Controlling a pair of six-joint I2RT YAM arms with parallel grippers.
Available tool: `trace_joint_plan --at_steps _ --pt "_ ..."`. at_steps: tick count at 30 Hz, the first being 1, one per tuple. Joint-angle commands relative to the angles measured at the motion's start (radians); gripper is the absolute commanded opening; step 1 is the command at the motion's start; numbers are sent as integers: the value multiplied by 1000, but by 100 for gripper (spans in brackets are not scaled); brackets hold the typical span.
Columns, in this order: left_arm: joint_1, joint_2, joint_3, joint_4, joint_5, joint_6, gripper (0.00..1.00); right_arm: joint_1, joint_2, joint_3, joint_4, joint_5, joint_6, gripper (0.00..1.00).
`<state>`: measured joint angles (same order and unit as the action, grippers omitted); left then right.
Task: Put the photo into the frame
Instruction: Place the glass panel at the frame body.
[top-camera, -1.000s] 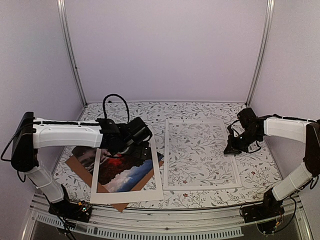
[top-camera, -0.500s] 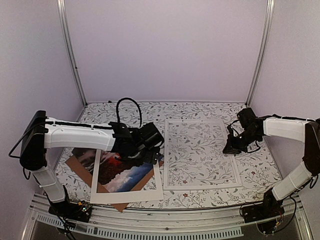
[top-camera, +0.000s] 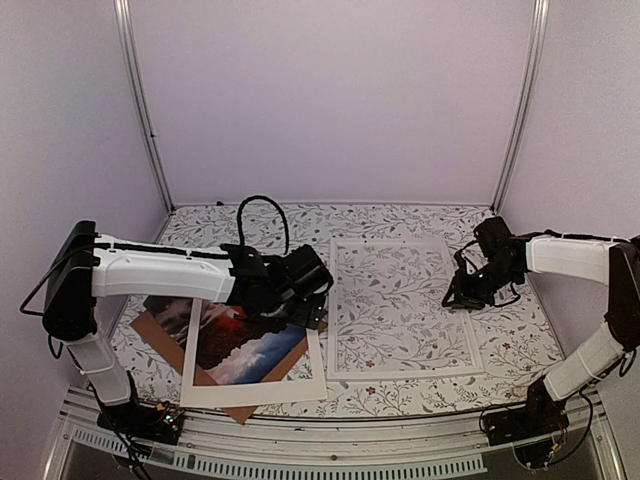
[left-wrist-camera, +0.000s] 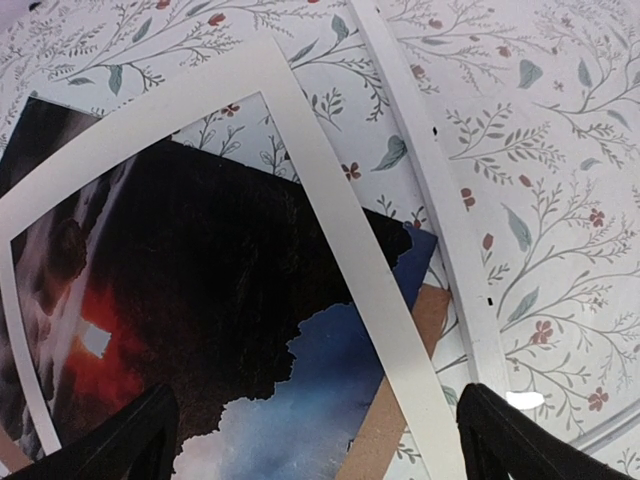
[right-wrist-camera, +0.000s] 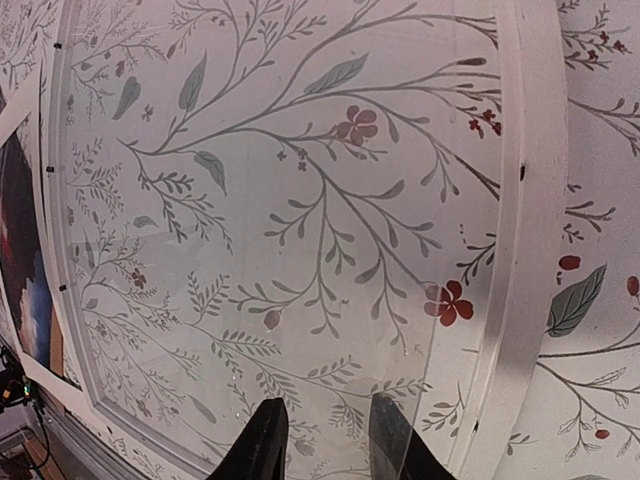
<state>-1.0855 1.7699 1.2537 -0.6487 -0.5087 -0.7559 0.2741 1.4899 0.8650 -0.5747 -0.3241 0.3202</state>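
Note:
The photo (top-camera: 245, 345) (left-wrist-camera: 200, 290), dark cloud with a red glow and blue patches, lies at the near left under a white mat (top-camera: 255, 390) (left-wrist-camera: 335, 220). To its right the frame (top-camera: 400, 374) (left-wrist-camera: 425, 180) lies flat, white-rimmed with a clear pane. My left gripper (top-camera: 305, 292) (left-wrist-camera: 315, 450) hovers wide open over the photo's right corner, holding nothing. At the frame's right rim (right-wrist-camera: 535, 200) my right gripper (top-camera: 462, 297) (right-wrist-camera: 328, 450) stands low over the pane, with its fingers (right-wrist-camera: 262, 445) a little apart. Nothing shows gripped between them.
A brown backing board (top-camera: 155, 340) (left-wrist-camera: 400, 400) lies beneath the photo and the mat. The table's floral cloth (top-camera: 400, 220) runs to lilac walls with metal posts (top-camera: 145, 110) at the back corners. The arm bases and a metal rail (top-camera: 320, 445) line the near edge.
My left gripper has travelled right, from above the photo's middle to its right corner beside the frame. The right arm has hardly shifted.

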Motion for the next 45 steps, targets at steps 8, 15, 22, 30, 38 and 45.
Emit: trace_joint_plan --at_steps 8,15,22,30,38,45 --pt "-11 9 6 4 -11 -3 100 6 10 -2 10 19 -4 50" --pt "-11 10 4 0 -13 -3 100 8 11 7 -1 39 -4 59" --pt "-12 10 3 -5 -17 -3 100 10 10 24 -23 75 -6 67" --pt "-12 8 0 -8 -24 -6 100 10 9 26 -32 100 -7 68" --pt "-12 2 -2 -12 -30 -7 100 10 7 38 -51 147 -9 69" --pt "-11 1 -2 -22 -40 -10 100 10 6 42 -54 164 -10 69"
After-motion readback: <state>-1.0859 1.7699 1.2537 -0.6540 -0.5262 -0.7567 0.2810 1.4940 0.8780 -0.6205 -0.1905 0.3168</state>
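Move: The glass panel lies in the frame body. I have my right hand at its right edge, roughly midway along, so the middle of both panel and frame is about 10 cm to my left, level fore and aft and some 2 cm below. The frame's right rail runs about 2 cm to my right, also 2 cm down; the mat's middle is some 34 cm left and 7 cm back. From my left hand, the panel's middle is about 16 cm right, 3 cm ahead and 6 cm below. I keep opening my right hand beside the glass panel's right edge, from under a third to over two thirds open, then shift about 2 cm to the right, towards and over the frame's right rail, clear of the panel's middle. As I go I tilt the fingers some 8 degrees, so they point more steeply down. ##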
